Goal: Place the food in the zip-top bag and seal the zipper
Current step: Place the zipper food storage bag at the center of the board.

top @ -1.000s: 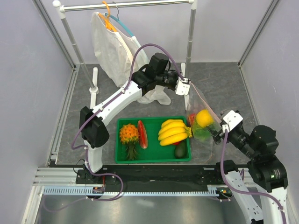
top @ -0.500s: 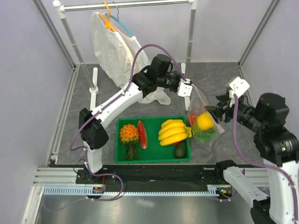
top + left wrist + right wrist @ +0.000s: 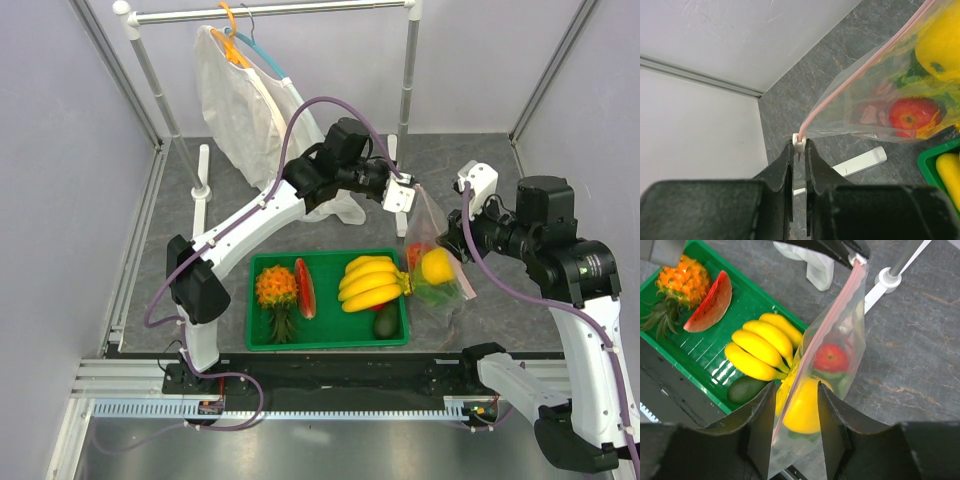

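Note:
The zip-top bag [image 3: 437,250] hangs tilted beside the tray's right end, with the yellow fruit [image 3: 437,265], red tomato [image 3: 413,254] and green lettuce [image 3: 432,291] inside. My left gripper [image 3: 406,195] is shut on the white slider at the top end of the pink zipper [image 3: 860,72]; its jaws pinch it in the left wrist view [image 3: 799,143]. My right gripper [image 3: 451,238] is open in the right wrist view [image 3: 796,390]. Its fingers straddle the zipper [image 3: 826,332] above the yellow fruit [image 3: 805,412], without touching it. The tomato [image 3: 831,358] lies beyond.
A green tray [image 3: 330,341] holds a banana bunch [image 3: 370,282], pineapple [image 3: 276,290], watermelon slice [image 3: 304,288] and avocado [image 3: 386,322]. A white garment [image 3: 245,105] hangs on the rack at the back. White rack feet [image 3: 200,190] stand on the grey mat.
My right arm has lifted from the bag's lower end, swung up and back, and come in over the bag with open jaws. The left gripper has shifted slightly right, still holding the bag.

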Robot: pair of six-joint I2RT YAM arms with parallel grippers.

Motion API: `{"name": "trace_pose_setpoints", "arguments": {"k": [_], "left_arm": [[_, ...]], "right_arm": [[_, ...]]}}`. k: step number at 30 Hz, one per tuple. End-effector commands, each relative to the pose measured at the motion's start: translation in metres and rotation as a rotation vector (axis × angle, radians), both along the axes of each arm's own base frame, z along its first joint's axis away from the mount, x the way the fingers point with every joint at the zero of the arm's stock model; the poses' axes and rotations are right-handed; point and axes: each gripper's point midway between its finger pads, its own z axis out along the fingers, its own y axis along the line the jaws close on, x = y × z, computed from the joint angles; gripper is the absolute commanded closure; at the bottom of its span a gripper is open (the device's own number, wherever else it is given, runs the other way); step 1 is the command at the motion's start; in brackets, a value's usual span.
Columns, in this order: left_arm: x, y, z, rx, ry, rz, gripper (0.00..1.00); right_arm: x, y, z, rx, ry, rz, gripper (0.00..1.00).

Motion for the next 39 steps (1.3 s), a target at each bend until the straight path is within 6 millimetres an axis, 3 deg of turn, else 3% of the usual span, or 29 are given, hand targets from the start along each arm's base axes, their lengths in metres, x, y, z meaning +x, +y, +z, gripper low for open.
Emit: {"name": "trace_pose_setpoints", "arguments": {"k": [1, 4, 7, 8, 9, 11, 13, 16, 17, 20, 21, 23, 24, 28, 39], "left_arm": [[-0.011, 0.005, 0.040, -0.067, -0.031, 0.001, 0.98], [-0.011, 0.004, 0.039, -0.065, -0.032, 0.000, 0.98], [-0.010, 0.002, 0.036, -0.060, -0.028, 0.003, 0.98], [-0.010, 0.000, 0.036, -0.061, -0.027, 0.001, 0.98], [-0.012, 0.000, 0.037, -0.063, -0.029, -0.002, 0.98], [-0.013, -0.001, 0.035, -0.060, -0.026, -0.005, 0.98], [-0.014, 0.000, 0.036, -0.061, -0.022, -0.004, 0.98], [-0.013, 0.002, 0.036, -0.060, 0.006, 0.021, 0.84], [-0.013, 0.004, 0.036, -0.061, 0.031, 0.040, 0.70], [-0.020, 0.011, 0.047, -0.085, 0.109, 0.074, 0.45], [-0.026, 0.015, 0.058, -0.105, 0.126, 0.078, 0.41], [-0.034, 0.020, 0.062, -0.116, 0.204, 0.094, 0.26], [-0.037, 0.024, 0.066, -0.125, 0.222, 0.096, 0.24], [-0.057, 0.040, 0.079, -0.149, 0.300, 0.107, 0.21], [-0.098, 0.068, 0.089, -0.193, 0.565, 0.126, 0.19]], "right_arm": [[-0.007, -0.002, -0.010, -0.038, 0.038, 0.028, 0.53], [-0.008, -0.006, -0.020, -0.070, 0.068, 0.026, 0.49], [-0.004, -0.010, -0.026, -0.093, 0.079, 0.010, 0.53], [-0.002, -0.012, -0.027, -0.104, 0.078, -0.001, 0.57], [-0.001, -0.013, -0.027, -0.110, 0.080, -0.005, 0.69], [0.002, -0.016, -0.025, -0.122, 0.072, -0.024, 0.78], [0.003, -0.017, -0.021, -0.123, 0.061, -0.027, 0.99], [0.007, -0.022, -0.008, -0.144, 0.002, -0.043, 1.00], [0.009, -0.025, -0.001, -0.156, -0.028, -0.055, 1.00], [0.022, -0.046, 0.009, -0.252, -0.131, -0.127, 1.00], [0.029, -0.058, 0.020, -0.304, -0.210, -0.166, 1.00], [0.035, -0.067, 0.024, -0.354, -0.264, -0.189, 1.00], [0.041, -0.074, 0.034, -0.379, -0.324, -0.221, 1.00], [0.061, -0.088, 0.036, -0.511, -0.410, -0.239, 1.00], [0.141, -0.105, 0.046, -0.610, -0.576, -0.223, 1.00]]}}
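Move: The bag's zipper edge runs between the right hand's open fingers. The stretch they will shut on lies about 3 cm below and 1 cm right of that hand, level fore and aft. Inside the bag, the yellow fruit hangs about 2 cm back and 9 below the right hand, the tomato 2 ahead, 4 left and 11 below. The bananas are roughly 3 back, 9 left and 20 below. From the left hand, still pinching the far zipper corner, that stretch is some 10 cm back, 4 right and 3 below. The zipper edge changes hands: the right hand sinks about 3 cm and pinches it shut while the left still holds the far corner. The left then opens wide and leaves up, back and left. The right carries the hanging bag forward and right, away from the tray, roughly 12 cm and slightly up, its wrist turning some 40 degrees until the fingers point more forward than left. ##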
